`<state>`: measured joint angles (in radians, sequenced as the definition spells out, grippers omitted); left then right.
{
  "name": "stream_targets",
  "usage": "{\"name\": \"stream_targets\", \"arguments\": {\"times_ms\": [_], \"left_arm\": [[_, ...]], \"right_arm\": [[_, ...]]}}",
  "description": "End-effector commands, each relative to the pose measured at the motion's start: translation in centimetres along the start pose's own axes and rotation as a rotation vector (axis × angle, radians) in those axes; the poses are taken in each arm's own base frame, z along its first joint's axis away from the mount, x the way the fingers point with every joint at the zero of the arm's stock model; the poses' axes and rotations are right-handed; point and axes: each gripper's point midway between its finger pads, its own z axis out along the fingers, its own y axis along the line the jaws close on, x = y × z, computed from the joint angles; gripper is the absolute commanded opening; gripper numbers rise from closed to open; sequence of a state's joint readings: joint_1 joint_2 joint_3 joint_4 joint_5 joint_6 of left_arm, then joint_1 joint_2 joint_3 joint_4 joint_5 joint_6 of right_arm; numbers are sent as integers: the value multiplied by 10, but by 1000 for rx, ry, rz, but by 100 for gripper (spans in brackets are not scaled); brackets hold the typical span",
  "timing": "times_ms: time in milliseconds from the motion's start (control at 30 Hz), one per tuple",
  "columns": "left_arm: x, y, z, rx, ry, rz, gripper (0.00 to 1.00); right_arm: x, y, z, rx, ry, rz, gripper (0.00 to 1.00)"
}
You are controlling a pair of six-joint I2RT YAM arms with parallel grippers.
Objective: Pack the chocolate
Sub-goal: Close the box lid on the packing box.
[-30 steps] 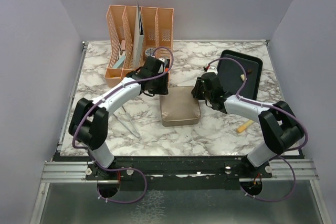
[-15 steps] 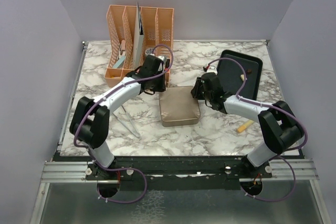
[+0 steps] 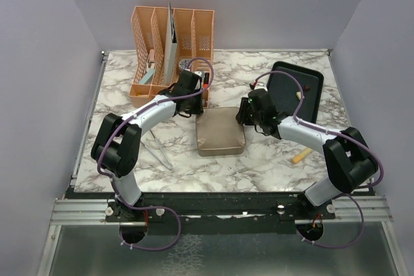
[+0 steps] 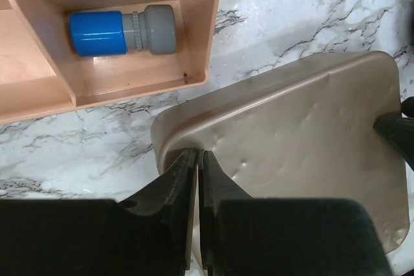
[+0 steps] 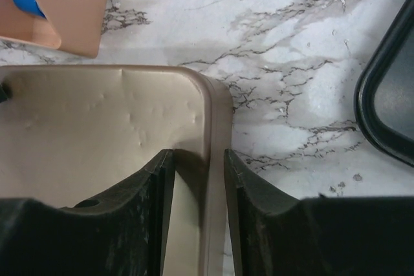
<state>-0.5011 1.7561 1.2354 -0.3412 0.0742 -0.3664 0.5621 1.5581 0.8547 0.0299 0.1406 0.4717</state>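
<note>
The square gold tin (image 3: 220,130) lies lid-on at the table's middle. My left gripper (image 3: 198,112) is at its far left corner. In the left wrist view the gripper (image 4: 199,154) is shut, its tips on the corner of the tin (image 4: 310,140), with nothing seen between them. My right gripper (image 3: 245,118) is at the tin's right side. In the right wrist view that gripper (image 5: 197,153) is open astride the raised rim of the tin (image 5: 84,127), a gap showing inside the left finger. Two small chocolate pieces, dark (image 3: 308,86) and cream (image 3: 299,95), lie on the black tray (image 3: 284,75).
A peach desk organizer (image 3: 171,30) stands at the back left, close behind the left gripper. One of its compartments (image 4: 194,30) holds a blue and grey cylinder (image 4: 123,30). A tan stick-shaped piece (image 3: 301,155) lies on the marble near the right arm. The tray's edge (image 5: 388,101) is right of the tin.
The left jaws have closed at the tin's corner and the left arm has shifted slightly. The right jaws have widened a little around the rim. The tin has stayed put.
</note>
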Motion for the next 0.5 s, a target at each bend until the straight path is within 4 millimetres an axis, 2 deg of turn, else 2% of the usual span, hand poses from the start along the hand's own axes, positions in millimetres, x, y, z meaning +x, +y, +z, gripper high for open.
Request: {"name": "stream_targets", "arguments": {"times_ms": [0,100,300,400,467], "left_arm": [[46,24,13,-73,144,-5,14],[45,21,13,-61,143,-6,15],[42,17,13,-41,133,-10,16],[41,15,14,-34,132,-12,16],[41,15,14,-31,134,-13,16]], "right_arm": [[-5,4,-18,6,61,-55,40],[-23,13,-22,-14,32,-66,32],[-42,26,-16,-44,5,-97,3],[-36,22,-3,-22,21,-106,0],[-21,15,11,2,62,-111,0]]}}
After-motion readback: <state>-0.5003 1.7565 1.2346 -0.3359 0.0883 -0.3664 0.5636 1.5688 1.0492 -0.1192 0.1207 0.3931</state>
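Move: The box lid's middle lies about 8 cm left of the right hand, 3 cm back and a touch lower, with the lid's far right corner some 5 cm ahead of that hand. The blue-capped bottle in the organizer is about 9 cm ahead and 15 cm left; the black tray is about 12 cm ahead and 19 cm right. From the left hand, the lid's middle is roughly 6 cm back, 6 cm right. The right hand, its parted fingers astride the lid's right edge, comes free and rises about 5 cm, going some 2 cm forward and a little left, so it ends above the lid near its far right corner. On the way its fingers shut completely. The left hand stays put with its nearly closed fingertips still resting on the lid at the far left corner. ##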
